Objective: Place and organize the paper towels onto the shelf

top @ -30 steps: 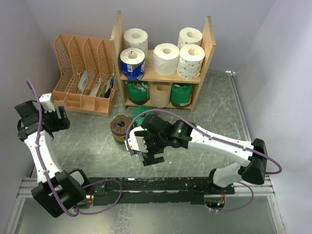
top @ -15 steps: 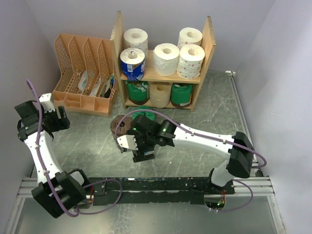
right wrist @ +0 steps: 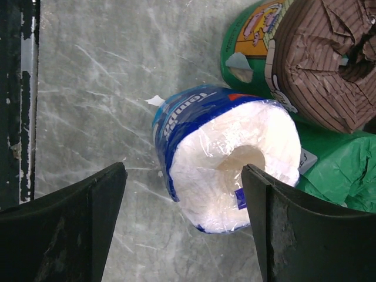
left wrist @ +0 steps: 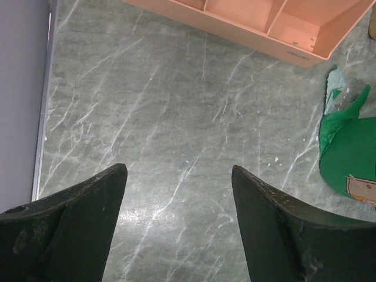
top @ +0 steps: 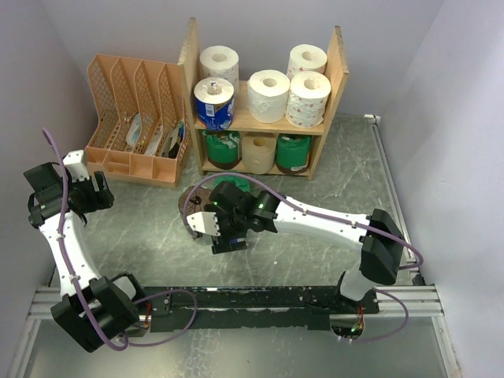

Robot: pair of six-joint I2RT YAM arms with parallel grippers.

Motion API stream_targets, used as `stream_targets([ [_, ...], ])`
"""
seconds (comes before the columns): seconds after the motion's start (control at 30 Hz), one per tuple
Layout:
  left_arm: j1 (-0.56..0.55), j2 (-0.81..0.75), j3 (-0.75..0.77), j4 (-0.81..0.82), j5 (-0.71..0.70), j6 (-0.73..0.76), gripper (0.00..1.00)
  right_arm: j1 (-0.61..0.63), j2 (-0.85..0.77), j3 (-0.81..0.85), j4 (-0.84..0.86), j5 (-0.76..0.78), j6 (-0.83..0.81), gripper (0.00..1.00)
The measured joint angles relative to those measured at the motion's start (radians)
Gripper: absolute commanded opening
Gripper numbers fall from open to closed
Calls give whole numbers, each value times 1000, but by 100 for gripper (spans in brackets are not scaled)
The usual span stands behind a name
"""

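Note:
The wooden shelf (top: 334, 75) stands at the back. Its top tier holds several rolls, white, patterned and one blue (top: 213, 102). The lower tier holds two green rolls and a cream one (top: 258, 151). A blue-wrapped white roll (right wrist: 229, 155) stands upright on the table. My right gripper (right wrist: 183, 170) is open and straddles it, with the fingers apart from it. In the top view the right gripper (top: 214, 235) hides this roll. A brown roll (right wrist: 326, 64) and a green roll (right wrist: 249, 53) lie just beyond. My left gripper (left wrist: 177, 170) is open and empty over bare table.
A peach slotted file organizer (top: 134, 118) stands left of the shelf, and its base shows in the left wrist view (left wrist: 258, 23). A green-wrapped roll (left wrist: 352, 153) lies at the right edge of the left wrist view. A black rail (top: 260, 299) runs along the near edge.
My right arm has swung left and a little back, so its open gripper now sits over the blue roll beside the brown roll. The left arm has not moved.

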Motion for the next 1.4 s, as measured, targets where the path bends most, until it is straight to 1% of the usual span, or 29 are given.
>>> stream_targets([
  [0.3,0,0,0,0,2,0,83,-15,1,-4,18,3,-1,74],
  [0.43,0,0,0,0,3,0,83,-15,9,-6,23,4,-2,67],
  [0.73,0,0,0,0,9,0,83,-15,41,-11,37,25,-9,56],
  [0.83,0,0,0,0,9,1,84,-17,47,-12,42,27,-13,50],
  [1.1,0,0,0,0,16,0,84,-24,53,-23,49,33,-19,46],
  [1.23,0,0,0,0,18,1,83,-24,56,-25,52,33,-20,37],
  [1.4,0,0,0,0,19,1,83,-28,59,-26,53,32,-19,32],
])
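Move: The standing blue-wrapped paper towel roll has its middle about 5 cm ahead of the right hand, 1 cm to its left and 6 cm below. The brown-topped roll stands roughly 11 cm ahead and 10 cm left of the hand, and the green roll some 15 cm ahead and 1 cm right, both about as low. From the left hand, the blue roll lies roughly 37 cm to the right, 5 cm back and 10 cm below. Down about 2.5 cm and forward nearly 2 cm, the right hand eases onto the near side of the blue-wrapped roll, going forward first and then mostly sinking. Meanwhile its fingers close from wide to under half open, the forward one in the roll's core and the back one outside, coming to pinch the near wall between them. ##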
